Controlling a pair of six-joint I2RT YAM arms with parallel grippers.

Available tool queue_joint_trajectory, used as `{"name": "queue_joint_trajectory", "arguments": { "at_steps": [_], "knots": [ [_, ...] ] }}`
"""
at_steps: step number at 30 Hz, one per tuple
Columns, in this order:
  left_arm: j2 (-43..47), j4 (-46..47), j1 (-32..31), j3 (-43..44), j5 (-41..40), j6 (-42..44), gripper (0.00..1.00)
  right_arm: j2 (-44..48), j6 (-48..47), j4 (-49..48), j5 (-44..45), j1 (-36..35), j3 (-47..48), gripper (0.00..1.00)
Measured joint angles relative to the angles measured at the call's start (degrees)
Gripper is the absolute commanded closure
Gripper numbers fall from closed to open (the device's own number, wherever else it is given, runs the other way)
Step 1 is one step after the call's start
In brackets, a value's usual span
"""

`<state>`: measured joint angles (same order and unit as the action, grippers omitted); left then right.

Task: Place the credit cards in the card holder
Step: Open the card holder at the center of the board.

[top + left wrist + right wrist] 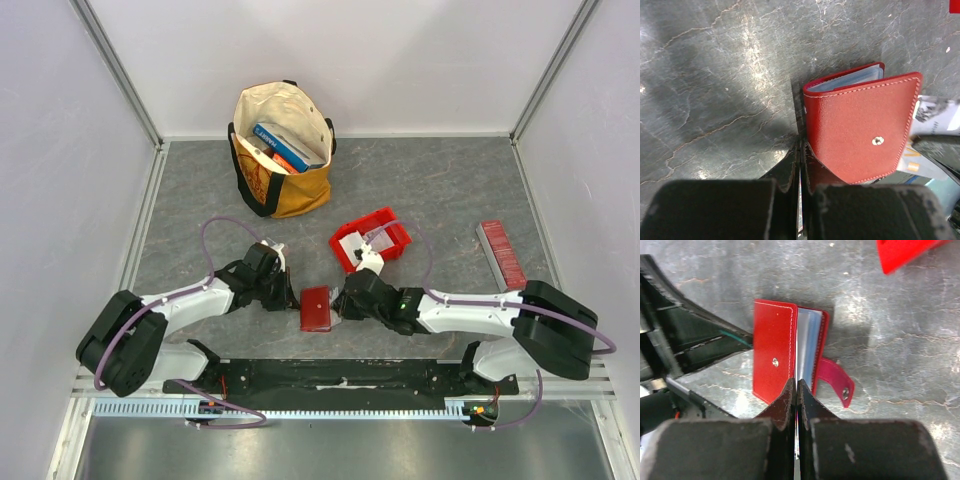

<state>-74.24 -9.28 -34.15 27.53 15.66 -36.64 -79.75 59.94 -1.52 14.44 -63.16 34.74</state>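
The card holder (315,308), a small dark red wallet, lies on the grey table between my two grippers. In the right wrist view the card holder (772,355) gapes slightly, showing pale sleeves (807,347) and a loose snap tab (836,382). My right gripper (797,382) is shut on a thin credit card held edge-on, its tip at the sleeves. From the left wrist that card (935,112) shows white and printed behind the card holder (860,125). My left gripper (801,145) is shut, its fingertips against the wallet's edge. More credit cards (352,246) lie in the red bin.
The red plastic bin (395,225) stands just behind the right gripper (343,300). A tan tote bag (283,148) with blue books is at the back. A ridged red strip (502,253) lies at the right. The left gripper (290,297) sits left of the wallet.
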Motion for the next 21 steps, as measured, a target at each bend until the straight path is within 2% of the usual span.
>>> {"name": "queue_joint_trajectory", "arguments": {
  "at_steps": [9,15,21],
  "knots": [
    [0.0,0.0,0.0,0.1,0.0,0.0,0.98,3.0,-2.7,-2.7,-2.9,0.0,1.0,1.0],
    [0.2,-0.1,0.0,1.0,-0.2,0.0,0.98,-3.1,-3.1,-8.4,-8.2,-0.1,2.6,1.0],
    [2.3,-1.4,0.0,1.1,-2.0,0.0,0.98,-9.2,-3.3,-10.4,-9.9,-0.7,5.6,1.0]
  ]
}}
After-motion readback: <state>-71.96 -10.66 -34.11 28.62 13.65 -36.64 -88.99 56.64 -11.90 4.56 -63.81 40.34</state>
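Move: The card holder lies with its middle about 4 cm to the right of the left hand, whose shut fingers stand at its fold side, and about 5 cm to the left of the right hand and some 3 cm below it. The right hand's gripped card is already tucked at the cover's loose right edge. From the right hand, the holder's strap sticks out 1 cm to the right, and the red box is some 15 cm ahead and 6 cm right. The right hand keeps its pinch on the card and uses it to lever up the cover's loose edge, rising about 3 cm, then swinging left across the pockets and sinking again, some 6 cm to the left in all, with the wrist turning about 10 degrees counter-clockwise. The left hand keeps its shut fingers low at the fold side as a stop for the opening cover, holding still at first and then easing up and forward by about 1 cm. ##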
